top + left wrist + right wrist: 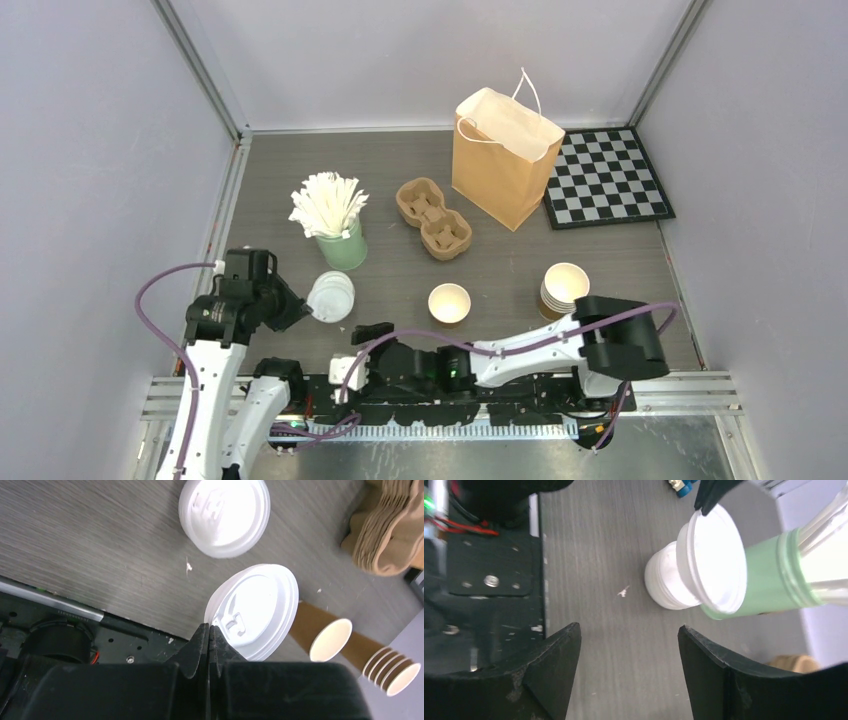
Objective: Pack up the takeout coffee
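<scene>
The takeout coffee's brown paper cup (449,302) stands open and lidless near the table's middle; it also shows in the left wrist view (330,639). My left gripper (305,310) (209,627) is shut on the rim of one white lid (255,610) (714,560), which hangs tilted just above the stack of white lids (330,297) (669,582). My right gripper (362,340) (629,627) stands open low over the table, right of the lids, with nothing between its fingers.
A stack of lidless brown cups (562,288) stands at the right. A green cup of straws (340,245) is behind the lids. Further back are a pulp cup carrier (433,216), a brown paper bag (503,160) and a checkerboard (605,178).
</scene>
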### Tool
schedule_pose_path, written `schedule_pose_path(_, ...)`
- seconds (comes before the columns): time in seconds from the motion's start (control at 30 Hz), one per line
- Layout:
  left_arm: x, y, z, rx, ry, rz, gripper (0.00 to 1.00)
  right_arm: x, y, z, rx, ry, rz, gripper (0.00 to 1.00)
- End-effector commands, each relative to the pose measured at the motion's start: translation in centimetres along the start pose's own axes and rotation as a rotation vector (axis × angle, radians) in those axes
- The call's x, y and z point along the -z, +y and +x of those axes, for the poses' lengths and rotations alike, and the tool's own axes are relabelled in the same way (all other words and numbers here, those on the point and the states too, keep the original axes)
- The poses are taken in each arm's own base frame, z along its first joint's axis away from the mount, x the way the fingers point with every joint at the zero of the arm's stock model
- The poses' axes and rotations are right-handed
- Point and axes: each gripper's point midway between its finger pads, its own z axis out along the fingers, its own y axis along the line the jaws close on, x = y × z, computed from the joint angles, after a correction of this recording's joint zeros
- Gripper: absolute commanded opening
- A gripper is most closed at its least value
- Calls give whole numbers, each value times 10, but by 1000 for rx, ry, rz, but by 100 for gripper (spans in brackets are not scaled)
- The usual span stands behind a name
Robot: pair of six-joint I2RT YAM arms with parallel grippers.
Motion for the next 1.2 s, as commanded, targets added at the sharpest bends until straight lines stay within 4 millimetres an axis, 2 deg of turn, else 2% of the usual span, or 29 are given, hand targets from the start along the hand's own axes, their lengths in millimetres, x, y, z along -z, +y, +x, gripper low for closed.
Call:
schedule_pose_path(0.0,13,-4,18,-112,94,59,0,-9,-36,-19,342,2,232,76)
schedule_pose_path(0.13,15,0,16,-158,79,54,0,-9,-33,-22,424,5,275,76)
schedule_pose_path(0.43,16,-13,29,-237,174,138,0,-12,-25,-27,500,-59,224,73)
schedule_pose_path(0.57,17,-19,36,-240,213,182,0,-21,-26,-18,541,-28,212,69)
schedule_pose_path(0.77,17,-14,47,-271,272,185,0,-29,-31,-10,589,10,248,63)
schedule_pose_path(0.9,17,-16,52,-288,304,206,0,-32,-30,-6,585,11,255,52)
schedule_pose_path(1.03,22,-22,57,-316,353,239,0,-30,-32,-4,566,8,278,32)
schedule_pose_path(1.17,34,-41,53,-334,348,329,2,-23,-29,-4,489,-9,284,19)
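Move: My left hand holds a lid by its rim, the lid's middle about 4 cm to its right, 2 cm ahead. My open right hand waits some 12 cm right of my left hand and 10 cm nearer me. From my right hand, that held lid is about 12 cm ahead, 8 cm left, roughly level; the lid stack is 16 cm ahead, 8 cm left and 9 cm lower; the single cup is 12 cm ahead, 18 cm right and 8 cm lower. I bring the held lid across to my right hand: my left hand keeps its pinch, drawing about 5 cm right and 3 cm back while turning some 25 degrees clockwise. My right hand reaches about 3 cm forward, slightly left and down, rolling its wrist roughly 35 degrees, and then closes its wide-open fingers around the lid's near-right rim. ##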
